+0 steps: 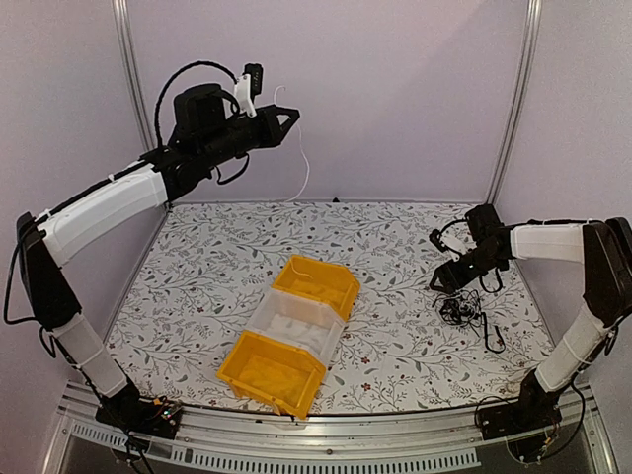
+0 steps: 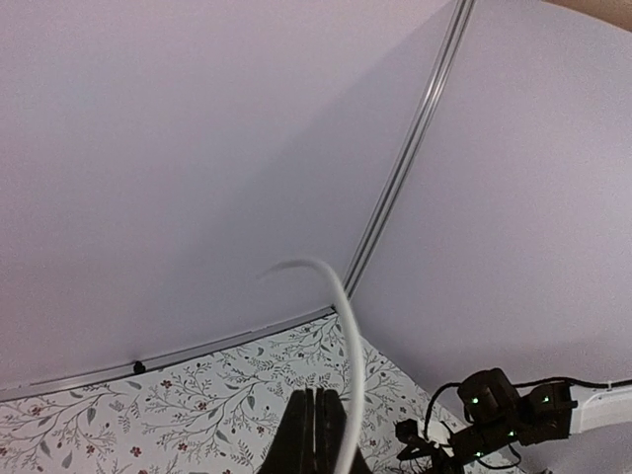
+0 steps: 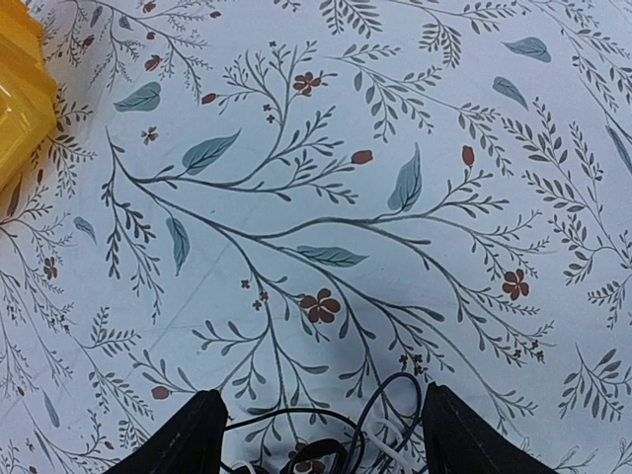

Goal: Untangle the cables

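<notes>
My left gripper is raised high near the back wall and shut on a thin white cable that hangs down from it toward the table's back edge. In the left wrist view the white cable arcs up past the closed fingers. A small bunch of black cables with a few pale strands lies on the table at the right. My right gripper is open, low just above the bunch's far-left side. In the right wrist view black and white loops lie between the wide-apart fingertips.
Three plastic bins stand in a diagonal row mid-table: a yellow one, a clear one and a yellow one. A yellow bin's corner shows in the right wrist view. The floral tablecloth is walled on three sides.
</notes>
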Motion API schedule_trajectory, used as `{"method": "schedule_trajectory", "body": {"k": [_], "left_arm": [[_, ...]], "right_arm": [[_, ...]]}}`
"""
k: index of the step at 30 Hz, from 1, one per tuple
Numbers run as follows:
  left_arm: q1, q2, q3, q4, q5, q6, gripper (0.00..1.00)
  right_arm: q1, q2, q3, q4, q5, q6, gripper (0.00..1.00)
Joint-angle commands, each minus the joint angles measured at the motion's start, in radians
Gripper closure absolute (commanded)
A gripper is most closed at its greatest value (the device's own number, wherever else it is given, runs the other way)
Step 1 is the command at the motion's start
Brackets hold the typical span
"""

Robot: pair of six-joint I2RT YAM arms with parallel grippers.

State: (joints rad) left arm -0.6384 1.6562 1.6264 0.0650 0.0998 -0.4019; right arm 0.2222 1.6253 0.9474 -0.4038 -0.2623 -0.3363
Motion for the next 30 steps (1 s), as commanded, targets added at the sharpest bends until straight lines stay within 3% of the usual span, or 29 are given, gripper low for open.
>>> {"method": "schedule_trajectory", "body": {"k": [1, 19, 25, 30], "left_arm": [[0.006, 0.012, -0.011, 0.027, 0.026, -0.022, 1.0], [-0.017, -0.081, -0.372, -0.015, 0.044, -0.138, 1.0], [-0.062, -0.004, -0.375, -0.035, 0.053, -0.138, 1.0], [-0.106, 0.095, -0.279, 0.002, 0.091, -0.123, 1.0]], "right_arm": [[-0.003, 0.002, 0.022, -0.002, -0.012, 0.014, 0.28], [-0.004, 0.023, 0.026, 0.006, -0.028, 0.029, 0.28], [-0.003, 0.032, 0.033, 0.007, -0.036, 0.034, 0.28], [-0.004, 0.029, 0.03, 0.005, -0.04, 0.042, 0.28]]}}
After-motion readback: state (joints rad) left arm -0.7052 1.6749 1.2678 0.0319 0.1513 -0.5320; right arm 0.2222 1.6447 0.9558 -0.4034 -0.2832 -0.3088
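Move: The left hand holds one end of the loose white cable high in the air. The far yellow bin lies almost under it, some 41 cm down, about 6 cm to the right and 3 cm back. The clear bin is about 14 cm back and 1 cm to the right, and the near yellow bin about 25 cm back and 4 cm left, both equally low. From the right hand, the far yellow bin is roughly 34 cm left, 3 cm ahead and 3 cm lower. Keeping the white cable pinched in its shut fingers, the left hand sinks some 19 cm towards the far yellow bin, slowly at first and then briskly, easing back a few centimetres and slipping about 3 cm to the right at the very end. Its fingers, level to begin with and aimed forward and right, tip down by about 25 degrees as the hand lowers the cable's hanging part to the bin. ##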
